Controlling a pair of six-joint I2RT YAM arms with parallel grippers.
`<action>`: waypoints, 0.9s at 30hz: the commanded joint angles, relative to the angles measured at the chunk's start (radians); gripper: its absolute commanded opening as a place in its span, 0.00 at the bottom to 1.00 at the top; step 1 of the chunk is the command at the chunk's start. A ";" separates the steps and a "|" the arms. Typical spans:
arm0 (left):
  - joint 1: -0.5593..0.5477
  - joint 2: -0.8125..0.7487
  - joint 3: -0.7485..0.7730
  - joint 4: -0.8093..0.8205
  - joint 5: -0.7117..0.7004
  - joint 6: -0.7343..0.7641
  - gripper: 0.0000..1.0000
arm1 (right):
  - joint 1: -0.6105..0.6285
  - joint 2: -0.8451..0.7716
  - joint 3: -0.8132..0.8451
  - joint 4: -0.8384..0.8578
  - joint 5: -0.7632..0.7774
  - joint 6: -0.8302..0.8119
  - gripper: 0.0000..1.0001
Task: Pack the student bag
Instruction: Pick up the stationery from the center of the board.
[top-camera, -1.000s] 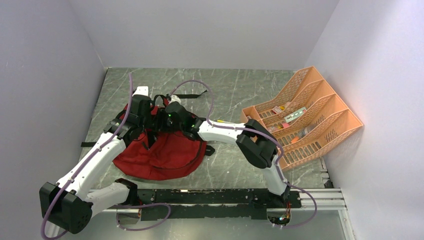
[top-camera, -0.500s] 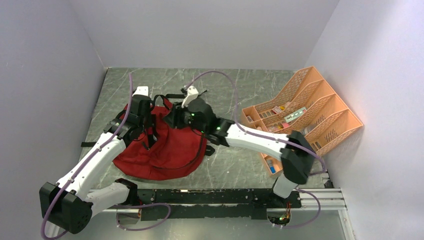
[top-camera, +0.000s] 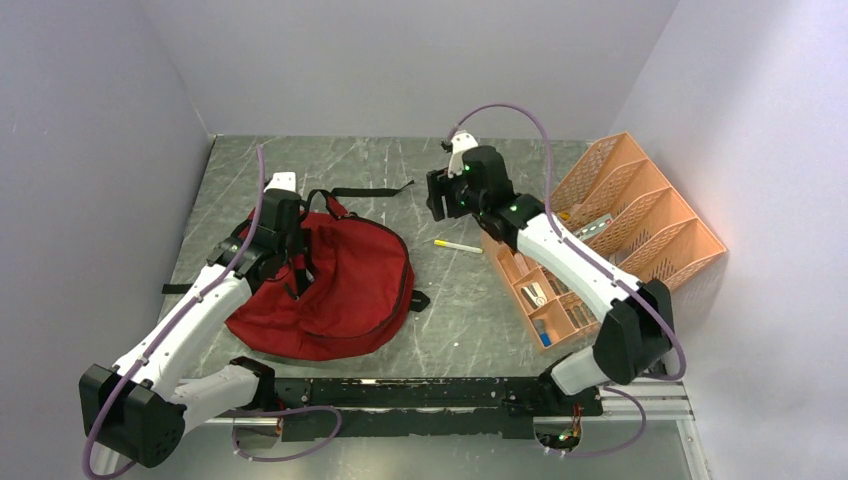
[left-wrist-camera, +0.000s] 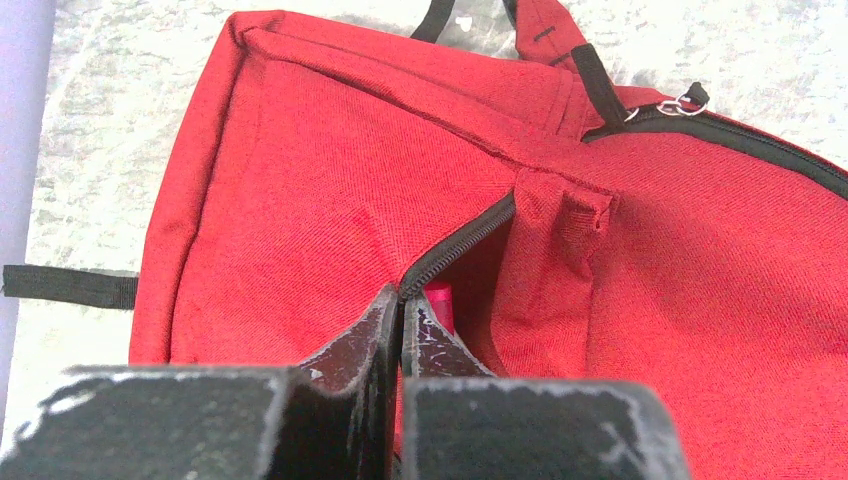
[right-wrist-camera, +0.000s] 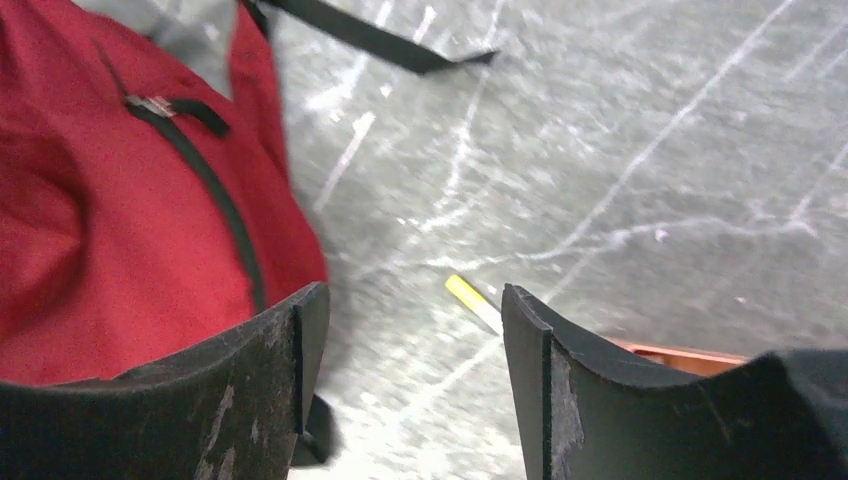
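The student bag (top-camera: 340, 290), dark red with black straps, lies on the marble table left of centre. At its upper left corner my left gripper (top-camera: 285, 222) is shut on the fabric beside the zipper (left-wrist-camera: 470, 235), holding the pocket mouth open; the jaws (left-wrist-camera: 403, 305) are pressed together on the edge. A pink item (left-wrist-camera: 440, 300) shows inside the opening. My right gripper (top-camera: 445, 195) hangs open and empty above the table, right of the bag (right-wrist-camera: 100, 230). A white pen with a yellow end (top-camera: 458, 245) lies on the table below the open right jaws (right-wrist-camera: 410, 320).
An orange plastic desk organiser (top-camera: 640, 235) with several small items in its slots stands at the right, against the wall; its edge (right-wrist-camera: 690, 355) shows behind my right finger. A black strap (top-camera: 375, 190) trails from the bag's top. Walls close in the left, back and right.
My right arm has come away from the bag and swung up and right toward the organiser, its jaws opening wider. The left gripper still holds the zipper edge.
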 joint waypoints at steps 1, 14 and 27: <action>0.015 -0.004 0.001 0.053 -0.005 0.012 0.05 | -0.050 0.099 0.091 -0.238 -0.130 -0.206 0.67; 0.016 -0.005 -0.001 0.051 -0.002 0.011 0.05 | -0.070 0.366 0.145 -0.323 -0.007 -0.339 0.73; 0.016 -0.001 -0.001 0.052 0.001 0.012 0.05 | -0.116 0.499 0.159 -0.295 -0.067 -0.407 0.70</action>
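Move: The yellow-capped pen lies flat on the board about 23 cm below the right hand, some 7 cm to its right and 2 cm ahead. The red bag's middle is roughly 27 cm left and 7 cm back of that hand, the loose black strap about 15 cm left and 17 cm ahead, and the orange organizer's middle some 43 cm right and 2 cm ahead. From the left hand, the pen is about 38 cm right and 8 cm ahead. The yellow-capped pen is what the open right hand drops towards: about 19 cm down, fast at first and then slower, drifting some 5 cm right. On the way the wrist swings the fingers from a shallow forward-left slant to steeply down, nearly 40 degrees, and they stay wide open, ending a few centimetres above the pen, not yet touching it. ##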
